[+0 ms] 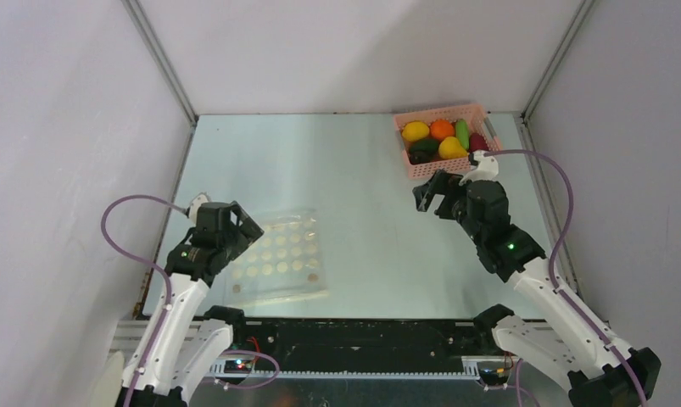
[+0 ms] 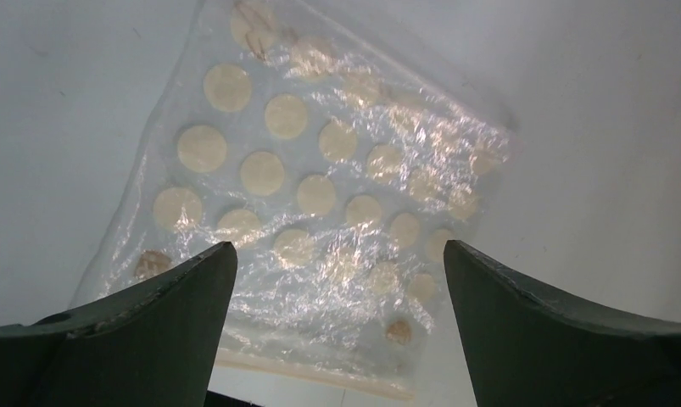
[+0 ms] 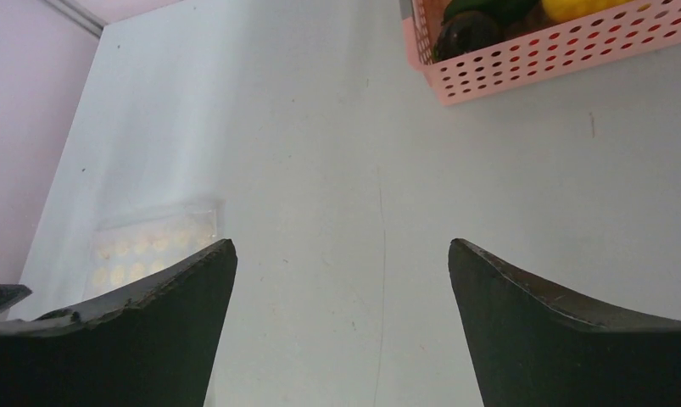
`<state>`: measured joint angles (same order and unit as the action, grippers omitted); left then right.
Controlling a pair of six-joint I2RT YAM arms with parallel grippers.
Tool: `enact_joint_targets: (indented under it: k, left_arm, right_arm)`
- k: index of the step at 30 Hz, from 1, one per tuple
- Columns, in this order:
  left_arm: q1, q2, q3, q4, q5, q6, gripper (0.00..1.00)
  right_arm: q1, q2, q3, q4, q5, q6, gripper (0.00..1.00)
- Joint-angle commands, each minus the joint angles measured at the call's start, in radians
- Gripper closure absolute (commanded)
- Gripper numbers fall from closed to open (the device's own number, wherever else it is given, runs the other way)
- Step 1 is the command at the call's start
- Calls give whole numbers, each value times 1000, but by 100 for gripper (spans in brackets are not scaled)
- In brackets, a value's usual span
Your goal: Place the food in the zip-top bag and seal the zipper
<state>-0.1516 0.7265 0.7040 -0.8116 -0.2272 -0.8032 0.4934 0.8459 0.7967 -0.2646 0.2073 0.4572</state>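
The clear dotted zip-top bag [image 1: 279,257] lies flat on the table at the front left; it fills the left wrist view [image 2: 320,186], and a corner shows in the right wrist view [image 3: 154,242]. Its pale zipper [image 2: 320,373] runs along the edge nearest my left gripper. My left gripper [image 1: 245,229] is open and empty, hovering over the bag's left edge. The food [image 1: 443,140], yellow, orange, green and dark red toy pieces, sits in the pink basket [image 1: 423,169] at the back right. My right gripper [image 1: 432,193] is open and empty, just in front of the basket.
The pink basket's lattice wall [image 3: 557,59] shows at the top right of the right wrist view. Pale enclosure walls stand on the left, back and right of the table [image 1: 362,246].
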Motion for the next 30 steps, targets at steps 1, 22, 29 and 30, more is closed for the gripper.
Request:
enact_joint_targets:
  k: [1, 22, 29, 30]
  left_arm:
    - [-55, 37, -39, 7, 83, 14, 2]
    - [-232, 382, -345, 613, 345, -114, 2]
    - [-234, 545, -388, 926, 584, -146, 2]
    - [-236, 551, -391, 957, 599, -154, 2]
  right_arm:
    - [5, 17, -19, 23, -90, 9, 1]
    - [320, 660, -74, 654, -418, 437, 0]
    - [328, 768, -12, 557, -342, 437, 1]
    - [328, 777, -9, 556, -340, 438, 1]
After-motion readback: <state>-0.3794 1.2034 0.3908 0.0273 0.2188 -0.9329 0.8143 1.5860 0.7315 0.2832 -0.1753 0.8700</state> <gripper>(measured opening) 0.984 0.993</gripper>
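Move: The middle of the zip-top bag lies about 8 cm to the right of the left hand, some 4 cm back and 13 cm below. From the right hand, that same middle is roughly 37 cm to the left and 10 cm back, about 24 cm down. The food basket stands about 21 cm ahead of the right hand, some 4 cm to its right and 20 cm below. The left hand sinks about 11 cm onto the flat bag while easing back and right, then sweeps right with some forward, pushing the film along with its open fingers, turning some 25 degrees clockwise and rolling its left side down. Meanwhile the right hand swings about 21 cm left towards the bag's right edge, dropping about 17 cm and coming back about 5 cm, its wrist turning counter-clockwise and tipping down some 30 degrees, and ends beside the left gripper, fingers wide open and still clear of the table. ##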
